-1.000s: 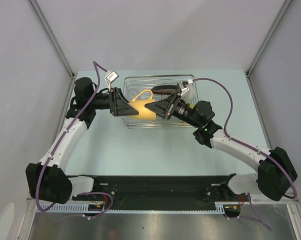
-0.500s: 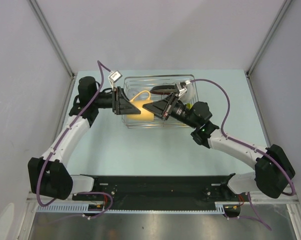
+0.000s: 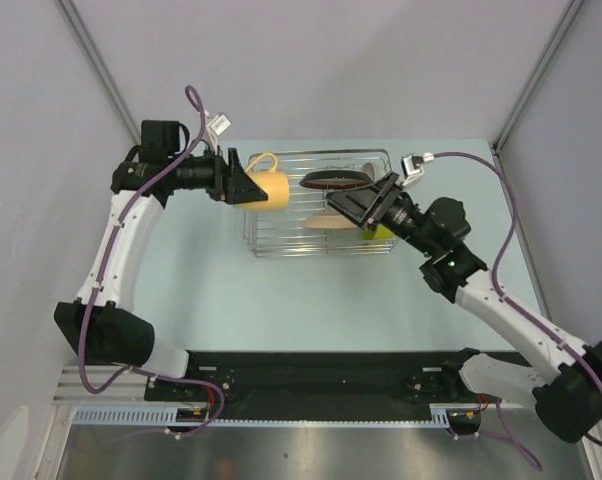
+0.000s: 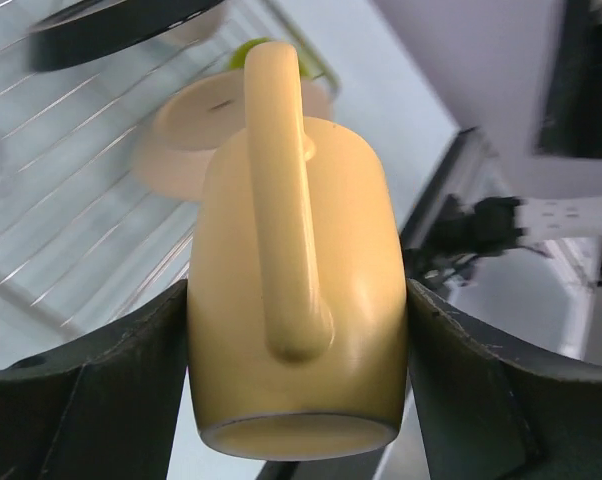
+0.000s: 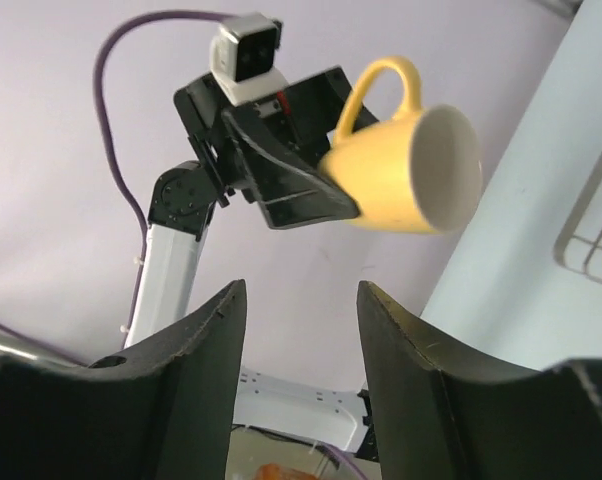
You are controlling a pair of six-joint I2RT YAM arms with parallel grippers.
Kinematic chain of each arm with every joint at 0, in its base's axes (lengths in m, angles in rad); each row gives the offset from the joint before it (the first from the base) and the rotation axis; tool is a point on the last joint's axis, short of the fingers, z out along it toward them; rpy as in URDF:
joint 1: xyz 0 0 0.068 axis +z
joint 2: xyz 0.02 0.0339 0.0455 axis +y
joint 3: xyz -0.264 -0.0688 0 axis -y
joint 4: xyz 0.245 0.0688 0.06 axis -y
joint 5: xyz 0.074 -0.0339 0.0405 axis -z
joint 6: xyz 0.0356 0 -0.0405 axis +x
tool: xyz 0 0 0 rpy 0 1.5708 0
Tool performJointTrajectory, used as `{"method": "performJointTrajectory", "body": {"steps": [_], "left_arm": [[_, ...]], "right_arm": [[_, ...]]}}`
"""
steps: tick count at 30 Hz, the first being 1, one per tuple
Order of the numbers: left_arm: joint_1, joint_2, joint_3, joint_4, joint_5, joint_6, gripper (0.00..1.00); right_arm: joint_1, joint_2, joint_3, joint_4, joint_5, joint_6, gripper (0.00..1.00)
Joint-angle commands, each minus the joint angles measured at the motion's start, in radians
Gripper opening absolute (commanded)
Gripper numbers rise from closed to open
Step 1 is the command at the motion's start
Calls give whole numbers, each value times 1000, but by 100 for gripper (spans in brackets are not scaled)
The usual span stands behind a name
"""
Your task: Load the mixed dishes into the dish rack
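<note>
The yellowish handled cup (image 3: 271, 186) hangs on its side, handle up, over the back left corner of the dish rack (image 3: 281, 245). My left gripper (image 3: 243, 187) is shut on it, and the fingers (image 4: 151, 370) press both sides of the cup (image 4: 311, 240) near its base. My right gripper (image 3: 349, 205) stands open and empty over the right part of the rack, apart from the cup (image 5: 411, 175). A dark-red-rimmed plate (image 3: 333, 180) stands in the rack. A beige dish (image 3: 326, 222) lies beside it.
A small yellow-green object (image 3: 378, 233) sits at the rack's right end, partly under my right arm. Grey walls close in the table (image 3: 231, 290) on three sides. The rack wires (image 4: 61, 200) and the upturned beige dish (image 4: 181, 150) lie below the cup.
My left gripper closed on the cup and carried it back and to the left. My right gripper let go of the cup, opened and drew away to the right.
</note>
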Motion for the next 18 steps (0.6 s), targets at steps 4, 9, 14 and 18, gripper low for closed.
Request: {"method": "performJointTrajectory", "body": {"steps": [4, 9, 14, 18], "left_arm": [[-27, 60, 126, -239, -442, 362, 0], [-82, 138, 158, -234, -582, 476, 0], [-128, 204, 203, -193, -670, 498, 0], [-194, 243, 197, -165, -754, 522, 0]], "right_arm": [[-131, -218, -44, -224, -13, -88, 54], [-179, -293, -83, -289, -33, -83, 54], [-182, -342, -126, -301, -25, -74, 53], [-190, -361, -141, -307, -30, -69, 52]]}}
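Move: The left hand holds the yellow mug; the free spot at the rack's left near end lies about 8 cm ahead of it, 2 cm to its left and some 27 cm below. The glass is roughly 21 cm ahead and 2 cm left, the tan plate 5 cm ahead and 19 cm right, the brown-rimmed plate 18 cm ahead and 18 cm right, all well below it. From the empty right hand that spot lies about 13 cm ahead, 20 cm left and 32 cm below. Still pinching the mug from both sides, the left hand lowers it about 12 cm towards the rack's left near end, going some 6 cm forward and a little left as well. The wrist rolls about 40 degrees, so fingers that pointed right now point steeply down, turning the mug's mouth downward. The right hand, already free and half open, draws off to its right by about 8 cm, sinking slightly late on. ##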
